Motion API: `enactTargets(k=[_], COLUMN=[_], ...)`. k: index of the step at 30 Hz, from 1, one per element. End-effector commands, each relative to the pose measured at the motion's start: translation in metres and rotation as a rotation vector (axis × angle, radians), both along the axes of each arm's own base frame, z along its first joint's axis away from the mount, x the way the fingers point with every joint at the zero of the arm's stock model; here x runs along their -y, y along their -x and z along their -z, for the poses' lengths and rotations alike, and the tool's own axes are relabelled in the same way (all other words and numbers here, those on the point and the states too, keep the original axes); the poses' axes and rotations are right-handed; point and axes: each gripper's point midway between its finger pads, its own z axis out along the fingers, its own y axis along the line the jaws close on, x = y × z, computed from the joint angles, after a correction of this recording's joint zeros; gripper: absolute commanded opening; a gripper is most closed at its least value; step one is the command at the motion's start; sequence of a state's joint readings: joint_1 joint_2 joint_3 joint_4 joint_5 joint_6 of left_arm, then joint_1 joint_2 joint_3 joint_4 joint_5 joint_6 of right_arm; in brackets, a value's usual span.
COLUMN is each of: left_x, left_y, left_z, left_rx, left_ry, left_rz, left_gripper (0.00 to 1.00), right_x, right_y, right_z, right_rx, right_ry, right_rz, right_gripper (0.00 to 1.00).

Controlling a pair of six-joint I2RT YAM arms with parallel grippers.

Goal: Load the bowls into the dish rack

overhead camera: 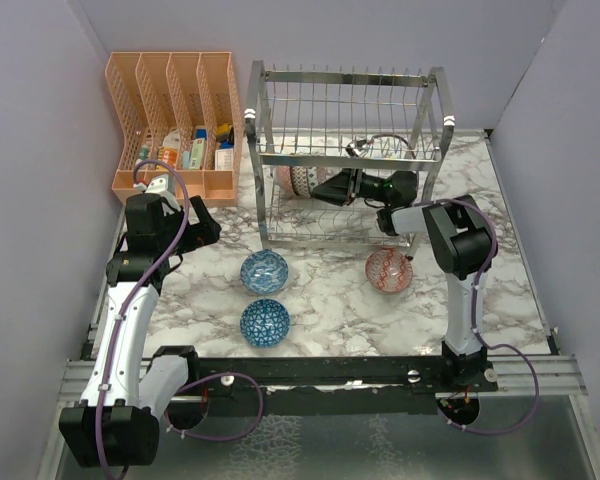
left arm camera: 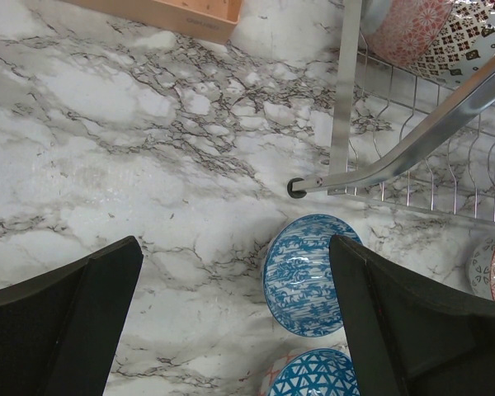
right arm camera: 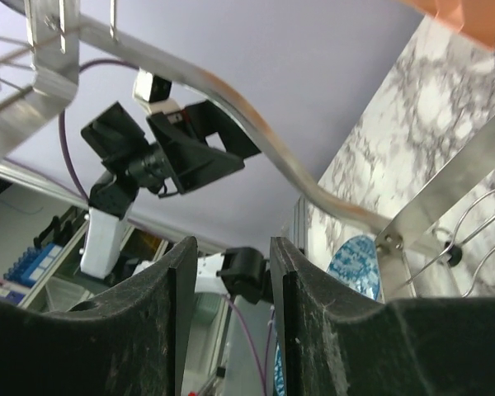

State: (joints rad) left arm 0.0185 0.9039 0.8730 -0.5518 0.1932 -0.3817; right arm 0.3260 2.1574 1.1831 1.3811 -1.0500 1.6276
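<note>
Two blue bowls sit on the marble table, one (overhead camera: 264, 270) behind the other (overhead camera: 265, 322). A pink-red bowl (overhead camera: 389, 268) sits to their right. The metal dish rack (overhead camera: 345, 150) stands at the back. Two bowls stand on edge in its lower tier, one with a pink-patterned outside (left arm camera: 412, 29) and one dark-and-white (left arm camera: 472, 40). My right gripper (overhead camera: 320, 189) reaches into the lower tier just right of them; in its wrist view it (right arm camera: 231, 247) is open and empty. My left gripper (left arm camera: 235, 243) is wide open and empty, above the table left of the rear blue bowl (left arm camera: 305, 272).
An orange mesh file organizer (overhead camera: 175, 120) holding small items stands left of the rack. The rack's front left foot (left arm camera: 297, 188) is just behind the rear blue bowl. Purple walls close in both sides. A metal rail (overhead camera: 330, 370) runs along the near edge.
</note>
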Motion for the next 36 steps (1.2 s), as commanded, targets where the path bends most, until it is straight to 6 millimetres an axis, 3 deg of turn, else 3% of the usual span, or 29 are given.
enactTargets(k=[1,7,12,26,32,36], left_x=[-0.001,-0.001,-0.002,-0.001,-0.001,0.0], left_y=[-0.002,0.001,0.002,0.003,0.005,0.005], left_z=[-0.011,-0.012,-0.011,-0.014,-0.014,-0.015], left_rx=[0.044,0.048,0.047,0.053,0.054,0.058], left_ry=[-0.008,-0.011,-0.012,-0.012,-0.01,-0.01], left_rz=[0.002,0.002,0.001,0.006,0.005,0.008], left_gripper=[0.99,0.99,0.99,0.99,0.99,0.99], right_x=[-0.011,-0.018,-0.023,-0.052,-0.054,-0.046], right_y=[0.037,0.045,0.052,0.144,0.173,0.195], right_z=[0.002,0.018,0.016,0.027,0.035,0.053], right_rx=[0.005,-0.013,0.02,0.038,0.035,0.014], right_ry=[0.047,0.086,0.091,0.158,0.271,0.392], right_rz=[-0.136,-0.225,-0.257,-0.389,-0.363,-0.308], right_gripper=[0.41,0.41,0.41,0.41,0.41,0.42])
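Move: The red bowl, apparently next to be loaded, sits on the counter about 13 cm back and 16 cm to the right of the right hand, some 17 cm lower. At the same depth, the light-blue bowl is roughly 14 cm to the hand's left, with the dark-blue bowl about 13 cm nearer the base behind it. The loaded bowls stand around 12 cm ahead and 5 cm left, slightly below. From the left hand, the red bowl lies some 42 cm right and 4 cm back. The loaded bowls are left behind in the dish rack as the empty right hand backs away from the rack's front, some 18 cm towards the base and 5 cm left, easing midway before speeding up and sinking slightly overall. It ends high, just right of the light-blue bowl, its forearm over the red one. The left-pointing fingers swing about 20 degrees counter-clockwise and tip down towards level, their part-open gap unchanged. ##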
